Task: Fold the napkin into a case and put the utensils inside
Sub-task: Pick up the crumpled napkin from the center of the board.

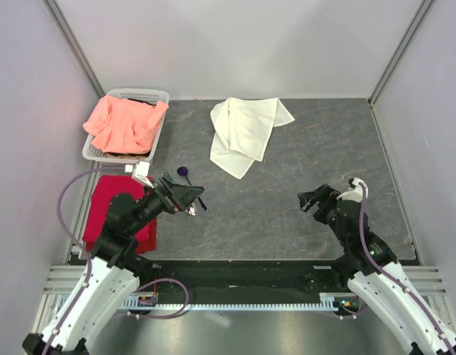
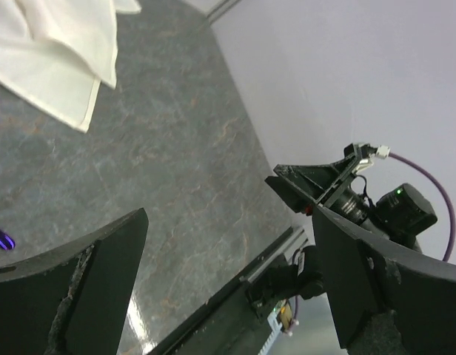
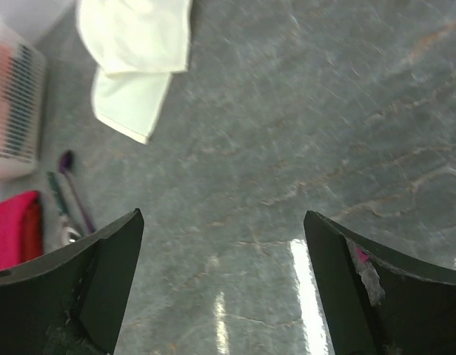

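Observation:
The cream-white napkin (image 1: 246,133) lies crumpled and partly doubled over at the back middle of the table, also seen in the left wrist view (image 2: 50,52) and the right wrist view (image 3: 135,52). No case shows. A purple utensil and a green-handled one (image 1: 185,174) lie left of centre, and the right wrist view (image 3: 71,194) shows a round purple head and a silver spoon bowl. My left gripper (image 1: 195,201) hovers open well above their near ends, with nothing between its fingers (image 2: 229,214). My right gripper (image 1: 305,201) stands open over bare table at the right (image 3: 222,215), well short of the napkin.
A white basket (image 1: 160,96) holding a salmon-pink cloth (image 1: 124,124) stands at the back left. A red cloth (image 1: 109,211) lies at the left edge under the left arm. Grey walls enclose the table on three sides.

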Robot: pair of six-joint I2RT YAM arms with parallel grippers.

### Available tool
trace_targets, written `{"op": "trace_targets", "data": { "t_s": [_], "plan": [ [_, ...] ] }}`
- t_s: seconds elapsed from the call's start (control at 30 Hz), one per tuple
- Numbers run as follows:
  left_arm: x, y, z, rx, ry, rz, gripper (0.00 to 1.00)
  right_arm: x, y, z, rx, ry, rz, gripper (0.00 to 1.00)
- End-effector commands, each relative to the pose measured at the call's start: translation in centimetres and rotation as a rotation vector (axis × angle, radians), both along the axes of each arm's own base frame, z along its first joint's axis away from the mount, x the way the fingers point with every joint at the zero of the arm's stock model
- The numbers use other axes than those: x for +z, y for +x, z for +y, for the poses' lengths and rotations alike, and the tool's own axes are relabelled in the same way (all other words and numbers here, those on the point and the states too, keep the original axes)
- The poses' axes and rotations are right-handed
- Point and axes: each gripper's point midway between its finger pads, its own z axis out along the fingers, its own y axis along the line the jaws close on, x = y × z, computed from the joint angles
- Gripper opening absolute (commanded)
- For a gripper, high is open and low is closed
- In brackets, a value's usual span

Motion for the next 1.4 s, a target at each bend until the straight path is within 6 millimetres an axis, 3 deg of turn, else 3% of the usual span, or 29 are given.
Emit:
{"op": "trace_targets", "data": {
  "t_s": [0.0,0.07,0.1,0.13,0.17,0.23,0.27,0.3,0.33,0.37,0.4,0.43,0.47,0.5,0.53,0.57,0.6,0.63,0.67,0.7,0.73,0.77,0.8,0.83,0.97,1.37],
  "plan": [
    [-2.5,-1.3,-2.6,-0.196,0.039,0.116,1.0,-1.8,0.3,-0.1,0.019,-0.104,0.082,0.98],
    [-3.5,-1.8,-3.6,-0.281,0.029,0.125,1.0,-1.2,0.8,1.7,0.135,-0.132,0.048,0.98],
    [-3.2,-1.9,-3.9,-0.304,0.019,0.102,1.0,-2.0,1.3,2.3,0.169,-0.162,0.08,0.98],
    [-3.4,-2.1,-4.1,-0.321,0.015,0.103,1.0,-1.0,2.2,3.0,0.194,-0.166,0.047,0.98],
    [-3.9,-2.0,-4.1,-0.32,0.022,0.113,1.0,-2.4,2.8,3.6,0.215,-0.193,0.103,0.98],
    [-4.9,-2.0,-3.8,-0.305,0.053,0.134,1.0,-1.5,4.9,4.6,0.225,-0.215,0.088,0.98],
    [-5.2,-2.0,-3.8,-0.306,0.061,0.134,1.0,-3.4,5.8,5.0,0.235,-0.252,0.16,0.98],
    [-5.2,-2.1,-3.7,-0.309,0.072,0.12,0.98,-2.0,7.5,5.9,0.242,-0.254,0.135,0.98],
    [-6.1,-2.4,-3.6,-0.313,0.083,0.15,0.97,-2.1,8.4,6.3,0.25,-0.275,0.151,0.98],
    [-6.3,-2.6,-3.6,-0.317,0.085,0.155,0.96,-4.3,9.4,6.7,0.263,-0.318,0.219,0.98],
    [-6.5,-2.7,-3.5,-0.32,0.09,0.154,0.96,-2.6,11.4,7.6,0.259,-0.318,0.184,0.98],
    [-6.7,-3.0,-3.5,-0.33,0.092,0.161,0.95,-2.7,12.4,8.0,0.26,-0.331,0.195,0.98],
    [-7.1,-3.2,-3.5,-0.332,0.099,0.174,0.95,-4.7,13.5,8.4,0.268,-0.365,0.248,0.98],
    [-7.4,-3.3,-3.4,-0.33,0.104,0.183,0.94,-3.2,15.4,9.1,0.255,-0.369,0.221,0.98],
    [-8.2,-3.4,-3.3,-0.325,0.11,0.209,0.93,-3.3,16.4,9.4,0.247,-0.379,0.23,0.98],
    [-8.5,-3.6,-3.2,-0.328,0.112,0.218,0.9,-5.3,17.4,9.8,0.251,-0.41,0.275,0.97],
    [-8.8,-3.7,-3.3,-0.334,0.111,0.225,0.88,-4.1,19.1,10.4,0.231,-0.413,0.252,0.95],
    [-9.5,-3.8,-3.2,-0.332,0.113,0.244,0.88,-4.2,20.0,10.6,0.221,-0.42,0.255,0.94],
    [-9.6,-3.8,-3.2,-0.333,0.115,0.247,0.84,-6.2,20.8,11.0,0.221,-0.445,0.294,0.91],
    [-10.0,-3.8,-3.2,-0.336,0.126,0.253,0.82,-5.1,22.3,11.8,0.213,-0.44,0.269,0.89],
    [-9.9,-3.7,-3.2,-0.336,0.131,0.245,0.8,-5.5,23.0,11.6,0.187,-0.461,0.276,0.87],
    [-10.0,-3.7,-3.2,-0.34,0.135,0.249,0.77,-7.1,23.5,12.0,0.186,-0.485,0.303,0.83],
    [-10.0,-3.6,-3.3,-0.342,0.139,0.248,0.74,-6.4,24.5,12.5,0.181,-0.49,0.281,0.8],
    [-10.1,-3.6,-3.4,-0.349,0.14,0.258,0.7,-7.8,24.9,12.3,0.164,-0.518,0.302,0.79],
    [-9.9,-3.4,-3.6,-0.361,0.148,0.266,0.62,-9.0,25.6,13.4,0.16,-0.541,0.313,0.46],
    [-10.4,-2.0,-4.2,-0.364,0.183,0.294,0.54,-12.8,24.9,12.9,0.135,-0.599,0.371,0.41]
  ]
}}
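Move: The napkin's middle lies about 34 cm ahead of the right hand, 16 cm to its left and 15 cm below. From the same hand, the purple spoon lies some 17 cm ahead and 31 cm left, the white basket about 36 cm ahead and 55 cm left. From the left hand the napkin is roughly 36 cm ahead, 14 cm right and 25 cm below. Right hand reaches some 25 cm forward, also left and down, to the napkin's near-right edge, half-closing; left hand sinks. ##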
